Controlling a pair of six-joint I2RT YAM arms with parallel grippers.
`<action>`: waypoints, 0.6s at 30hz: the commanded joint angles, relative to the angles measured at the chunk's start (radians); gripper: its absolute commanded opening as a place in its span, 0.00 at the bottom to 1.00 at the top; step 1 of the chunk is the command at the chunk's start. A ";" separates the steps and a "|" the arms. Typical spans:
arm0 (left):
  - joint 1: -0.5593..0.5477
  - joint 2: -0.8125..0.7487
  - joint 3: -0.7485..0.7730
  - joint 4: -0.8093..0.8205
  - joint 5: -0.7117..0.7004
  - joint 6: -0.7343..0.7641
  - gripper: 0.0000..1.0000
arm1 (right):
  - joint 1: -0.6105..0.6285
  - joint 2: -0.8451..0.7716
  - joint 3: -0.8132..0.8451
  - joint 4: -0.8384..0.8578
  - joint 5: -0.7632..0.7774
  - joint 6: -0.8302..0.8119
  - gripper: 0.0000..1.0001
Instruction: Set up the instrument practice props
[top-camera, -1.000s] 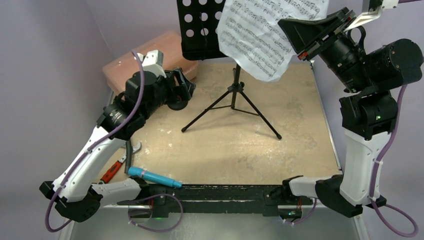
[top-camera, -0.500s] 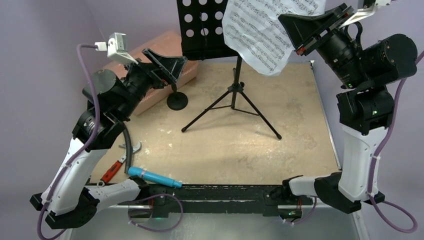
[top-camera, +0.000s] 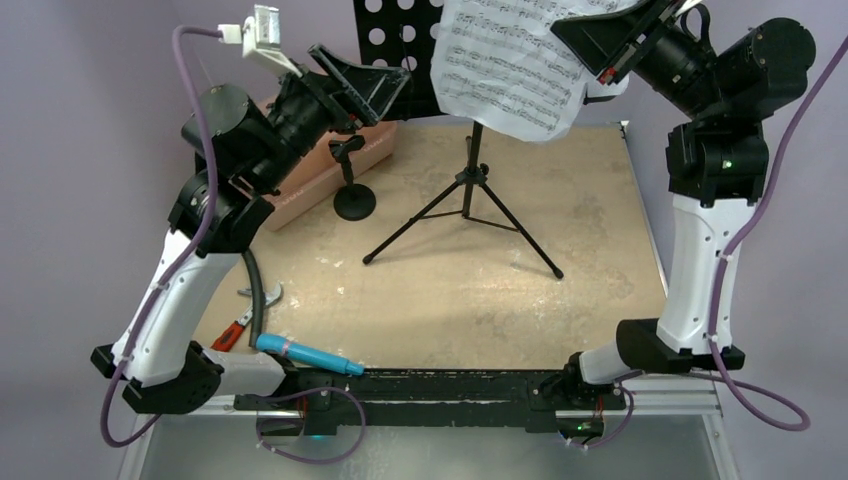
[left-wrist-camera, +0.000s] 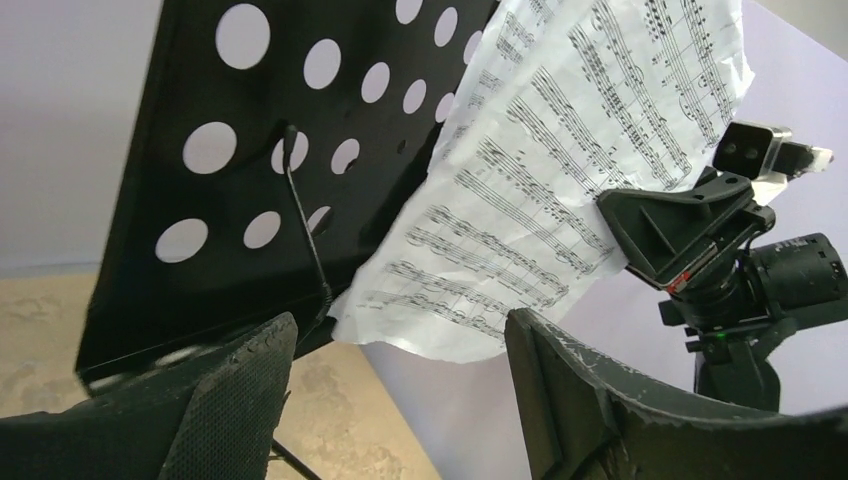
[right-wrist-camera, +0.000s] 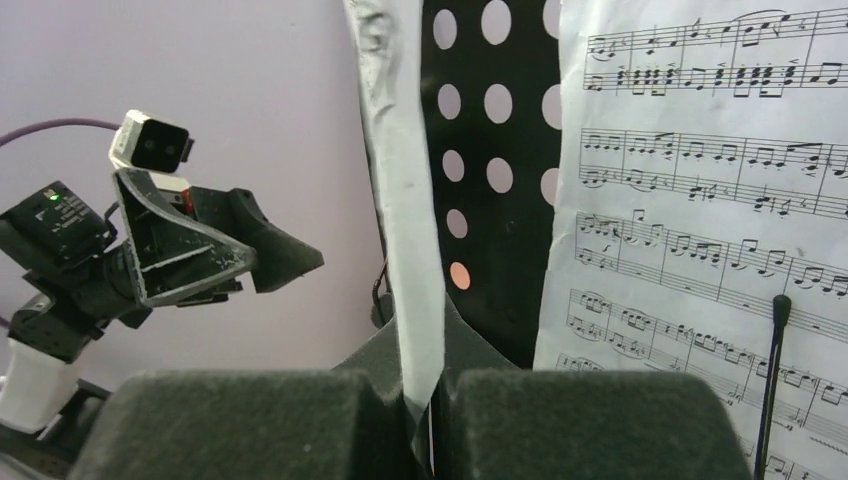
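Note:
The black tripod music stand (top-camera: 467, 190) stands at the back of the table, its perforated desk (top-camera: 400, 35) (left-wrist-camera: 250, 180) (right-wrist-camera: 495, 200) up high. My right gripper (top-camera: 580, 42) (right-wrist-camera: 435, 400) is shut on the edge of a white sheet-music page (top-camera: 510, 75) (left-wrist-camera: 560, 180), seen edge-on (right-wrist-camera: 410, 230) in the right wrist view. Another printed page (right-wrist-camera: 700, 200) lies against the desk. My left gripper (top-camera: 388, 88) (left-wrist-camera: 400, 380) is open and empty, raised just left of the desk's lower edge. The small mic stand (top-camera: 352, 200) stands upright below it. The cyan microphone (top-camera: 305, 353) lies at the near left edge.
A pink plastic box (top-camera: 325, 170) sits at the back left behind the mic stand. A red-handled tool (top-camera: 228, 335) lies near the microphone. The stand's tripod legs (top-camera: 520, 240) spread over the middle of the table. A wire page holder (right-wrist-camera: 775, 350) crosses the flat page.
My left arm has risen from beside the mic stand up to the desk's left edge, its jaws narrowing a little. The right gripper has lifted the page slightly up and left.

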 joint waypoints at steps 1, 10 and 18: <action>0.003 0.070 0.102 -0.058 0.079 -0.046 0.73 | -0.033 0.007 0.032 0.123 -0.157 0.126 0.00; 0.002 0.129 0.120 -0.041 0.057 -0.079 0.59 | -0.039 0.003 0.038 0.148 -0.130 0.121 0.00; 0.003 0.152 0.125 0.002 -0.001 -0.091 0.50 | -0.038 0.039 0.094 0.185 -0.113 0.145 0.00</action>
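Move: The free lower left corner of the music sheet hanging from the right gripper lies about 6 cm ahead of the left hand, 8 cm right and 4 cm below. The left page clip is some 9 cm ahead and 4 cm right, at hand height; the stand's desk centres about 12 cm ahead, 18 cm right and slightly above. From the right hand, the desk is about 12 cm ahead, 13 cm left and 5 cm lower. Bring the left gripper right, forward and down, about 6 cm in all, towards the free lower left corner of the sheet, tipping the fingers down slightly and narrowing them from wide to roughly half open around its line. Keep the right gripper shut on the sheet's other side, easing it back and up a couple of centimetres after a tiny forward dip. ##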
